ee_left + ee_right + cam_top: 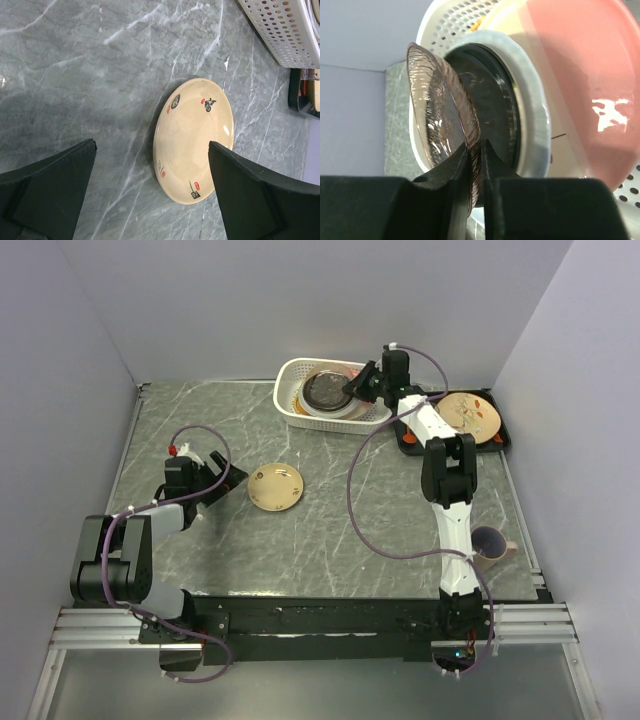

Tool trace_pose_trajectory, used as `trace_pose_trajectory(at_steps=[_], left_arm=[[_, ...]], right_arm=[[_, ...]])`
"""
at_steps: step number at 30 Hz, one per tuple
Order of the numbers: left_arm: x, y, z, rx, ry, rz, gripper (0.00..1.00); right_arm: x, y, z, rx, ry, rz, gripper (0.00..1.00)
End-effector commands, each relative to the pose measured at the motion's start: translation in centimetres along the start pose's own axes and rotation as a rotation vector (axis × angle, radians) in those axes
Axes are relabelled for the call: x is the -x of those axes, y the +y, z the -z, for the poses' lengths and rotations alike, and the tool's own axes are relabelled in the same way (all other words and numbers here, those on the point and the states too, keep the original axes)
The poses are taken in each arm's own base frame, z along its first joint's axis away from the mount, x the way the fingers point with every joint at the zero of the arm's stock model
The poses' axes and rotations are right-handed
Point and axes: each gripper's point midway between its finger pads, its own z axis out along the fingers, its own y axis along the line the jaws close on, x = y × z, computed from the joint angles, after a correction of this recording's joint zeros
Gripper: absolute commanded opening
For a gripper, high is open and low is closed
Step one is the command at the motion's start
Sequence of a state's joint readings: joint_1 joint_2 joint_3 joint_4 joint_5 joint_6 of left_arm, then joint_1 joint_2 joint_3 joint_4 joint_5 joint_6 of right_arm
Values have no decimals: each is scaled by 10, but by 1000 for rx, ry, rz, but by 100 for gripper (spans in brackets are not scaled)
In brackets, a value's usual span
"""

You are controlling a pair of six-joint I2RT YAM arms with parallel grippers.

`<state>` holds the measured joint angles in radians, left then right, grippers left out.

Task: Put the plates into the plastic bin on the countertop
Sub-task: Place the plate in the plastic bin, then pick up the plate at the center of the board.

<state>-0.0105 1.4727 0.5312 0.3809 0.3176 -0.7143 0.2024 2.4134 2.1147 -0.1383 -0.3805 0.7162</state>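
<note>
The white perforated plastic bin [290, 390] stands at the back of the countertop [330, 540]. In it lie a black plate with a pale rim [495, 110] and a pink plate [580, 75]. My right gripper [476, 145] is shut on the rim of a ribbed, see-through pinkish glass plate [440, 115], held on edge and tilted over the black plate. A cream-tan plate [192, 145] with small red and black marks lies flat on the countertop. My left gripper [152, 146] stands wide open just short of it, empty.
A flat black tray [505, 440] at the back right carries a cream plate with orange leaf marks [470, 415]. A purple mug [487, 543] stands by the right arm's base. Pale walls close in the countertop on three sides.
</note>
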Motion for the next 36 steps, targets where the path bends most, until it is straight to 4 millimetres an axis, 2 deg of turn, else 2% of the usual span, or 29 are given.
trace_pose_trajectory(at_steps=[1, 4, 10, 12, 17, 25, 27, 28, 29, 31, 32, 33, 34, 35, 36], left_arm=[[9, -12, 0, -55, -24, -33, 99], [8, -15, -1, -71, -14, -36, 99], [8, -20, -1, -101, -7, -46, 99], [7, -21, -2, -107, 0, -45, 99], [4, -22, -5, -118, 21, -43, 99], [-4, -20, -11, -119, 58, -45, 98], [-5, -19, -12, -116, 62, -41, 98], [-5, -19, -12, -117, 61, -42, 98], [-6, -18, -12, -115, 64, -40, 98], [-6, -18, -12, -112, 62, -42, 98], [-6, -18, -12, -109, 61, -41, 98], [-4, -19, -11, -110, 55, -45, 98], [-3, -19, -11, -106, 50, -45, 99], [-1, -20, -10, -109, 44, -49, 99], [0, -20, -9, -109, 39, -51, 99]], right_arm=[[19, 6, 4, 19, -53, 22, 28], [20, 7, 8, 24, -53, 28, 38], [31, 17, 27, 3, -84, 66, 62], [36, 21, 34, -4, -95, 80, 68], [43, 27, 48, -27, -117, 108, 75], [42, 20, 58, -84, -100, 126, 78], [35, 12, 60, -105, -92, 125, 78], [38, 16, 66, -96, -105, 129, 78], [25, 5, 67, -115, -82, 120, 78], [26, 14, 78, -87, -103, 125, 78], [10, 2, 79, -106, -73, 114, 78], [7, 4, 82, -95, -77, 116, 78], [5, 14, 90, -64, -80, 117, 78], [-18, 7, 90, -71, -40, 108, 78], [-24, 11, 92, -59, -39, 117, 78]])
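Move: The right gripper still has the clear plate by its rim. The black plate on the stack, where it goes, lies some 7 cm to its left, about 1 cm ahead and 4 cm below; the black tray stands roughly 27 cm to its right, 4 cm back. From the open left gripper, the cream plate on the countertop lies about 9 cm right, 1 cm ahead and 7 cm down, and the bin about 25 cm ahead, 25 cm right. Open the right gripper wide to let go of the clear plate's rim over the black plate, then lift about 3 cm while easing right off the stack, and draw back some 7 cm and down towards the bin's near rim, tilting down slightly. Shift the open left gripper about 2 cm right and 1 cm down towards the cream plate. ##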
